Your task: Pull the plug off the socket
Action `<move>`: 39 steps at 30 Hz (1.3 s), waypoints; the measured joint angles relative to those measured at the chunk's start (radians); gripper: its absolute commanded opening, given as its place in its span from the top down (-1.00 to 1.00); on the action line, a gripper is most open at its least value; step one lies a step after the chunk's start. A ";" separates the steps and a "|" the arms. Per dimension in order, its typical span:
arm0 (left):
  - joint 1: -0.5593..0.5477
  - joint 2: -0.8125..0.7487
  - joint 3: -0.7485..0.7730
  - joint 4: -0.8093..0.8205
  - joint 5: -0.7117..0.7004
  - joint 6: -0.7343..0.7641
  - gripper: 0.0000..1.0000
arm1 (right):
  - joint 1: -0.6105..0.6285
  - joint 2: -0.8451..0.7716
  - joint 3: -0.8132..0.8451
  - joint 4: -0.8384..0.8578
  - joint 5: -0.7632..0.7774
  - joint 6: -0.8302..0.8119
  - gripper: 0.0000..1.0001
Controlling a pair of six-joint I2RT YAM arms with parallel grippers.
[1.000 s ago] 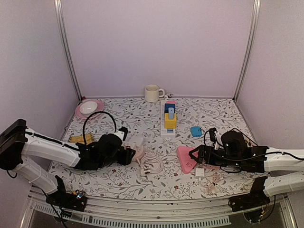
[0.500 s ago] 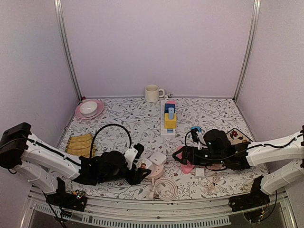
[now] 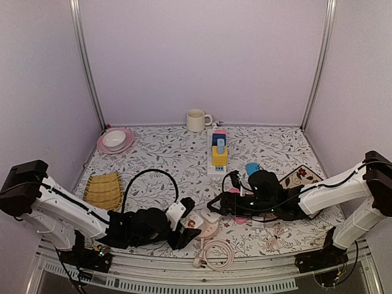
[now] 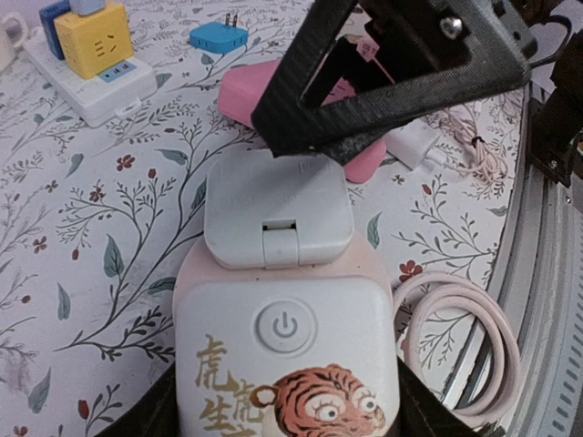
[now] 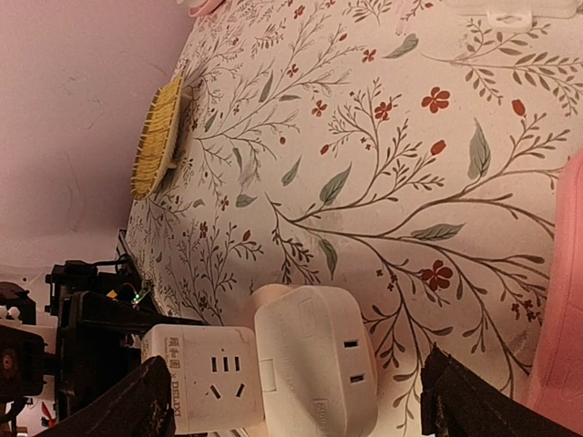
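The socket point(image 4: 287, 350) is a white block with a tiger print and a power button on a pink base. My left gripper point(image 4: 287, 411) is shut on it near the table's front edge point(image 3: 205, 228). The plug point(image 4: 278, 214) is a white square adapter seated in the socket's far end, also seen in the right wrist view point(image 5: 314, 369). My right gripper point(image 5: 305, 405) is open, with its dark fingers point(image 5: 123, 405) standing either side of the plug and socket, apart from them. One black finger point(image 4: 392, 73) hangs just above the plug.
The socket's pink cable point(image 3: 215, 252) lies coiled at the front edge. A pink object point(image 4: 260, 91) and a white charger point(image 4: 414, 146) lie beside the right arm. A blue adapter point(image 3: 252, 168), a yellow cube on a power strip point(image 3: 218, 156), a cup point(image 3: 196, 120), a pink plate point(image 3: 115, 140) and a woven mat point(image 3: 102, 190) lie farther off.
My left gripper has carried the socket rightward and nearer the front edge. My right arm has reached left, bringing its open jaws around the plug.
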 measured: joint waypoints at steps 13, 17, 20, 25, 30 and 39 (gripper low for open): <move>-0.023 0.000 0.000 0.023 -0.091 0.018 0.13 | 0.008 0.097 0.000 0.169 -0.078 0.093 -0.47; -0.024 0.000 -0.001 0.023 -0.111 0.018 0.14 | 0.008 0.100 0.000 0.200 -0.084 0.112 -0.22; -0.025 0.000 -0.004 0.023 -0.122 0.018 0.14 | 0.008 0.100 0.000 0.207 -0.081 0.121 0.00; -0.026 0.000 -0.008 0.023 -0.133 0.019 0.14 | 0.006 0.109 0.000 0.222 -0.082 0.130 0.25; -0.026 0.000 -0.015 0.022 -0.139 0.029 0.14 | 0.007 0.136 0.000 0.258 -0.101 0.147 0.53; -0.019 0.006 -0.016 0.022 -0.141 0.029 0.14 | -0.002 0.159 -0.014 0.311 -0.105 0.173 0.81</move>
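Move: The white plug block lies about 3 cm to the right hand's left, 1 cm back and 1 cm lower, and about 4 cm ahead and 5 cm right of the left hand. From the right hand, the tiger socket, already gripped in the left fingers, is some 8 cm left and 5 cm back. The pink slab lies 8 cm right, 6 cm ahead and 8 cm below; the cord coil is straight back 10 cm and 8 cm below. Right hand slides about 3 cm left and pinches the plug block; left keeps the socket, easing 2 cm forward-left. ##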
